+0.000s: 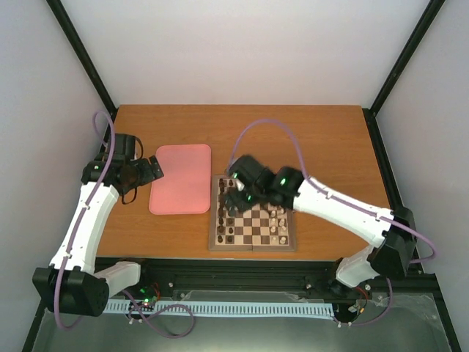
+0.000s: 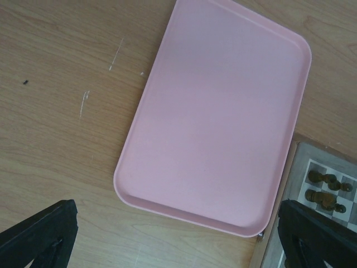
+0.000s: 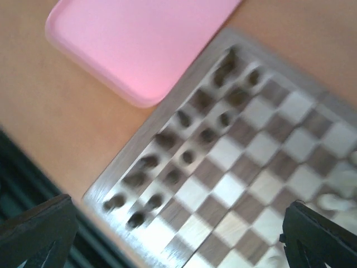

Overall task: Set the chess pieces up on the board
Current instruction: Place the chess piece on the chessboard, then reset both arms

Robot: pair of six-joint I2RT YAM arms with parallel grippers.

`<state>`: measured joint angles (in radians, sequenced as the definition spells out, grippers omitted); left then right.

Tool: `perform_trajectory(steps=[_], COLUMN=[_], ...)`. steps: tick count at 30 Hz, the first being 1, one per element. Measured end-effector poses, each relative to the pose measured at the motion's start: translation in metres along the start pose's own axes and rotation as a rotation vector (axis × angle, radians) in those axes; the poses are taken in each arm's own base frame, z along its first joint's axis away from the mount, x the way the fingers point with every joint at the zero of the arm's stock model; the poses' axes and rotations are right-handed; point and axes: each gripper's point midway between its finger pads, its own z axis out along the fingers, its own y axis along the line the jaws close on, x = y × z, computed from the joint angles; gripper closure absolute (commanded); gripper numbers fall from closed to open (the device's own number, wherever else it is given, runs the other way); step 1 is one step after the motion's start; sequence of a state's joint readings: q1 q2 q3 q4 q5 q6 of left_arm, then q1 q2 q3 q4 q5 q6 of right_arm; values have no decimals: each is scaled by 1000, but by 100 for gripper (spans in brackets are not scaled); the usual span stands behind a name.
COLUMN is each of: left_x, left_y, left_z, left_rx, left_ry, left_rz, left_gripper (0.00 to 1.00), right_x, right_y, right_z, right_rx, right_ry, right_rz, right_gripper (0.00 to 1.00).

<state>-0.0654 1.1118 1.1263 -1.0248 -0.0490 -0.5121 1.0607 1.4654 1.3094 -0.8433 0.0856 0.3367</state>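
The board (image 1: 253, 247) lies right of centre on the table. Several dark chess pieces (image 1: 226, 221) stand in two files along its left side. My right gripper (image 1: 236, 195) hovers over that side's far end, open, with nothing between its fingers. The right wrist view is blurred: two rows of dark pieces (image 3: 184, 156) run along the board's (image 3: 136, 148) edge, below the open gripper (image 3: 178, 240). My left gripper (image 1: 152, 169) is open at the pink tray's left edge, holding nothing. Its wrist view shows its fingers (image 2: 39, 234) wide apart and a board corner with dark pieces (image 2: 326, 181).
An empty pink tray (image 1: 180, 178) lies just left of the board, nearly touching it (image 2: 223, 111). Cream-white pieces (image 1: 278, 224) stand along the board's right side. Black frame posts rise at the table's back corners, and a rail runs along the near edge.
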Motion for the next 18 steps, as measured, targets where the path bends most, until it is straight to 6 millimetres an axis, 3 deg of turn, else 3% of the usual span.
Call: perform_trajectory(steps=[5,10,13,18], left_x=[-17,-45,-57,-73], left_y=[-9,-23,-30,-39], left_z=[-3,-7,-5,0], left_rx=[3,3,0,3], left_ry=[-6,-27,-25,-27], left_rz=[20,46,63,84], left_gripper=[0,0,0,0], right_x=[-63,-106,-113,-108], right_y=[-80,-149,-166,-191], right_z=[-22,-37,-43,-46], right_rx=[70,148,182,217], right_ry=[-90,-161,-174,-169], right_rz=[192,315,328,369], right_gripper=[0,0,0,0])
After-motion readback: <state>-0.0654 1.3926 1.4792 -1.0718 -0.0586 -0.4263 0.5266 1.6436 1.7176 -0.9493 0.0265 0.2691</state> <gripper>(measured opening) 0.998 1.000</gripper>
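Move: The last dark chess piece already stands in the board's near left corner, about 5 cm back from the right hand, 3 cm to its left and 15 cm below. The board's middle is some 4 cm ahead and 5 cm right, and the white pieces 4 cm ahead and 13 cm right. The empty pink tray is roughly 14 cm ahead and 19 cm left. From the left hand, that last piece lies about 13 cm back, 20 cm right and 16 cm below. Away from the set-down piece, the empty right hand, fingers already wide open, sweeps quickly some 18 cm forward and 10 cm right, rising about 8 cm early on, towards the open table beyond the board's far edge; it turns about 25 degrees clockwise, easing late. The left hand, also empty and open, goes about 7 cm forward and 4 cm up. ##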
